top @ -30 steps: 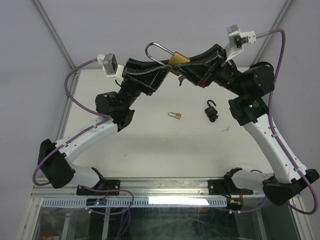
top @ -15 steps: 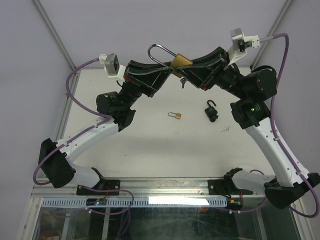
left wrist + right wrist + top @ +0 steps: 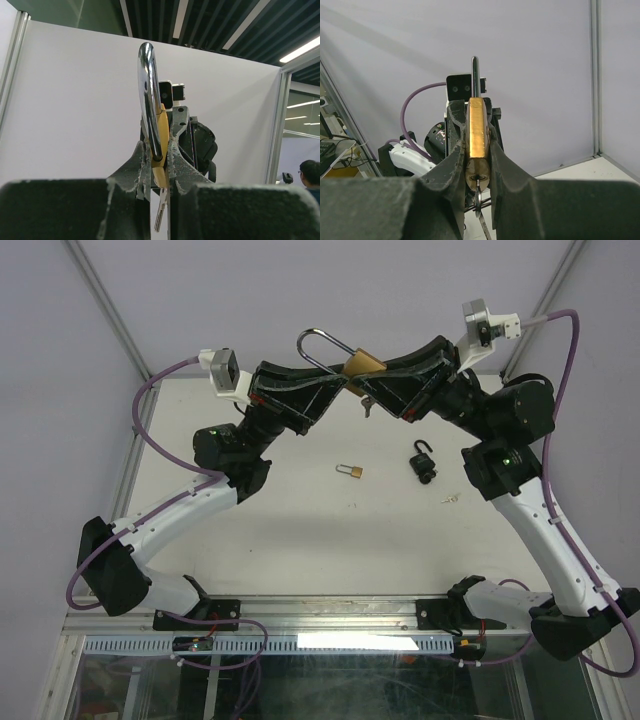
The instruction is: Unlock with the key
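Observation:
A brass padlock (image 3: 362, 363) with a tall silver shackle (image 3: 312, 340) is held high above the table between both arms. My left gripper (image 3: 332, 383) is shut on it from the left, its fingers (image 3: 142, 160) pinching the brass body (image 3: 161, 150) at the shackle's foot (image 3: 148, 100). From the right, my right gripper (image 3: 372, 375) is shut on the same body (image 3: 476, 135). The key (image 3: 479, 197) sits in the keyhole at the padlock's bottom, and a second key (image 3: 161, 210) dangles under it.
On the white table (image 3: 300, 530) below lie a small brass padlock (image 3: 350, 471), a black padlock (image 3: 423, 460) with its shackle open, and a small loose key (image 3: 450, 499). Metal frame posts (image 3: 105, 315) stand at the back corners.
My left gripper has closed onto the padlock. The right arm has moved a little right, carrying the padlock along; nothing has moved in the last half second.

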You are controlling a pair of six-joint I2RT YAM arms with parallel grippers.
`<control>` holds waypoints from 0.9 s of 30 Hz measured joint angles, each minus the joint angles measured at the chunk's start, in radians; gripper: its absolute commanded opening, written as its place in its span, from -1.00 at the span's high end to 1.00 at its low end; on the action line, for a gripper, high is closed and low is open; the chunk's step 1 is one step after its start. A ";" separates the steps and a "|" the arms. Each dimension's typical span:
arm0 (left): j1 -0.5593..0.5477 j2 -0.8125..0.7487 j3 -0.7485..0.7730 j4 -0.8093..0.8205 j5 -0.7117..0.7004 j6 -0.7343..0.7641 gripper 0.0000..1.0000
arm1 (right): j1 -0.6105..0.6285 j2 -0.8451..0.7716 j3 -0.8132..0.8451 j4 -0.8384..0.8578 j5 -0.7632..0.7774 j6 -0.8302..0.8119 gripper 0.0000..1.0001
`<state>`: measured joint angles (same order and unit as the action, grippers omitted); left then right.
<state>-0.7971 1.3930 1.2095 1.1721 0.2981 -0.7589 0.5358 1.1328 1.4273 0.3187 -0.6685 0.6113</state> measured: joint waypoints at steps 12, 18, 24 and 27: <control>0.027 0.000 0.000 0.035 0.018 0.024 1.00 | -0.001 0.003 -0.002 -0.032 0.008 -0.035 -0.42; 0.040 -0.002 0.000 0.047 0.023 0.029 1.00 | -0.009 0.003 -0.003 -0.041 0.008 -0.044 -0.81; 0.060 -0.024 -0.018 0.047 0.029 0.035 1.00 | -0.050 0.013 0.051 -0.121 0.006 -0.054 -0.81; 0.061 -0.040 -0.028 0.048 0.030 0.037 1.00 | -0.055 0.042 0.132 -0.138 -0.002 -0.057 -0.52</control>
<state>-0.7357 1.3533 1.1816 1.2198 0.3279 -0.7216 0.4812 1.1751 1.5597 0.1806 -0.6708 0.5545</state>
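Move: Both grippers already hold the brass padlock high above the table. Its body lies about 3 cm to the left hand's right, 1 cm farther out and 1 cm up, and some 2 cm to the right hand's left, likewise 1 cm out and up. The key hangs on the near side, about 3 cm back and 1 cm left of the right hand, roughly 1 cm lower. The right fingers let go of the padlock, spreading from nearly shut to almost wide open, and that hand backs off it: about 2 cm forward, first dipping 1 cm, then easing right and rising some 2.5 cm at the end. The left hand keeps its pinch and carries the padlock roughly 2.5 cm left, away from the right gripper, with a slight tilt. ##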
